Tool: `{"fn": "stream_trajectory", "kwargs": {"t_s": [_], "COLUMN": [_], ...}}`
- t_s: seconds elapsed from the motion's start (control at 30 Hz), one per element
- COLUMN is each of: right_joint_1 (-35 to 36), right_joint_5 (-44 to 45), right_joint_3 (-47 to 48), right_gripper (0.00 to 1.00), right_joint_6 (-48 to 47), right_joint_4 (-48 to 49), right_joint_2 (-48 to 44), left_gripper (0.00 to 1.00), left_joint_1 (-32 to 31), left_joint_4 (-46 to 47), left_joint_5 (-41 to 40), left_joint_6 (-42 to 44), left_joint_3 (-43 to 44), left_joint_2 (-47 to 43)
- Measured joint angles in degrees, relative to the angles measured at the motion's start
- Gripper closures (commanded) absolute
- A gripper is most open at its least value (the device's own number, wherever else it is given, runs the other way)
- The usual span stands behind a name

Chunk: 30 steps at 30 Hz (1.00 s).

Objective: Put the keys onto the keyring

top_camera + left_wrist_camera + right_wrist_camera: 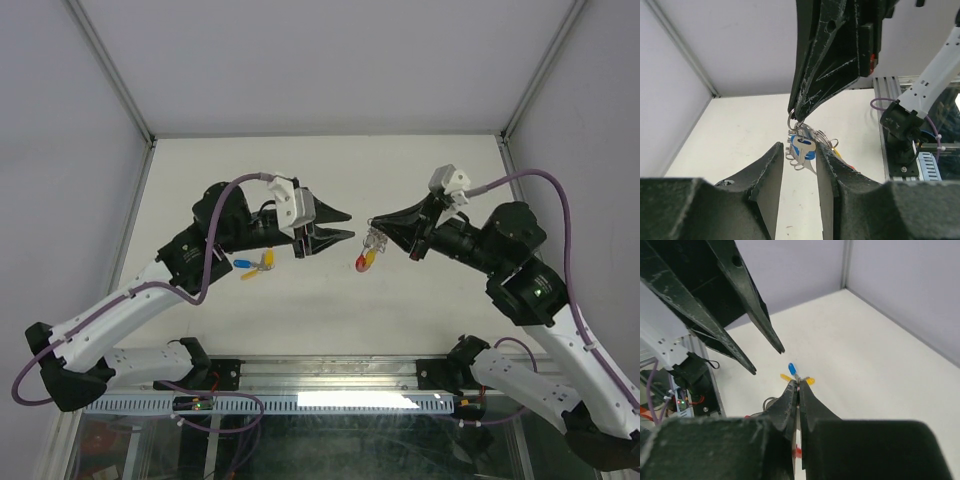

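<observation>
My right gripper (372, 222) is shut on the keyring (374, 241) and holds it above the table. The silvery chain loops hang down with a red and yellow piece (365, 262) below them. In the left wrist view a blue-tagged key (803, 148) dangles from the keyring (816, 135) under the right gripper (795, 114). My left gripper (799, 148) is open, its fingertips just short of that key and holding nothing. Other keys (255, 266), one blue-tagged and two yellow-tagged, lie on the table under the left arm, and show past the right gripper (798, 383) as the keys (792, 369).
White walls close the table at the back and both sides. A metal rail (330, 400) with cables runs along the near edge between the arm bases. The left gripper (767, 360) hangs just ahead of the right gripper's tips.
</observation>
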Motion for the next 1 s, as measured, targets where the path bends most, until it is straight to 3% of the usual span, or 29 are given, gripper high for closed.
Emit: {"fn": "stream_trajectory", "kwargs": {"t_s": [0.13, 0.3, 0.43, 0.6, 0.8, 1.0], "right_joint_1": [0.0, 0.0, 0.0, 0.0, 0.0, 0.0], "right_joint_5": [5.4, 11.9, 17.3, 22.3, 25.2, 25.4], "right_joint_3": [3.4, 6.9, 8.7, 8.9, 10.4, 12.5], "right_gripper": [1.00, 1.00, 1.00, 1.00, 1.00, 1.00], "right_joint_6": [-1.4, -2.4, -2.5, -2.5, -2.4, -2.3], "right_joint_4": [-7.6, -17.3, -25.5, -33.6, -40.9, -40.8], "right_joint_2": [3.5, 9.5, 15.2, 20.2, 27.0, 38.4], "left_gripper": [0.64, 0.50, 0.43, 0.25, 0.21, 0.21], "left_joint_1": [4.8, 14.3, 16.9, 21.4, 25.2, 25.3], "left_joint_4": [1.4, 3.6, 3.0, 1.9, 0.5, -1.0], "left_joint_5": [-1.1, -3.3, -6.5, -9.2, -12.7, -15.3], "left_joint_6": [-5.0, -12.2, -16.0, -20.2, -23.1, -24.0], "left_joint_3": [-1.1, -4.4, -5.5, -6.8, -9.8, -12.2], "left_joint_2": [1.2, 2.7, 4.0, 5.3, 4.9, 2.1]}}
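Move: My right hand holds the keyring with its hanging keys. The bare table patch I take it to lies about 7 cm ahead, 4 cm to the right and 38 cm below; the loose blue- and yellow-tagged keys lie some 16 cm ahead and 27 cm left, also on the table. From my empty left hand, those keys are roughly 16 cm ahead, 23 cm left and 39 cm below, and the hanging bundle is level fore-and-aft, 5 cm right and 5 cm lower. I lower the keyring towards the bare table with my right hand, about 24 cm down while easing some 7 cm forward, fingers still pinching it and tipping from level to point steeply down. My left hand backs away from the bundle, swinging forward, left and down by about 12–15 cm each way, towards the loose keys; it turns counter-clockwise, dips its fingers and opens them wide. ##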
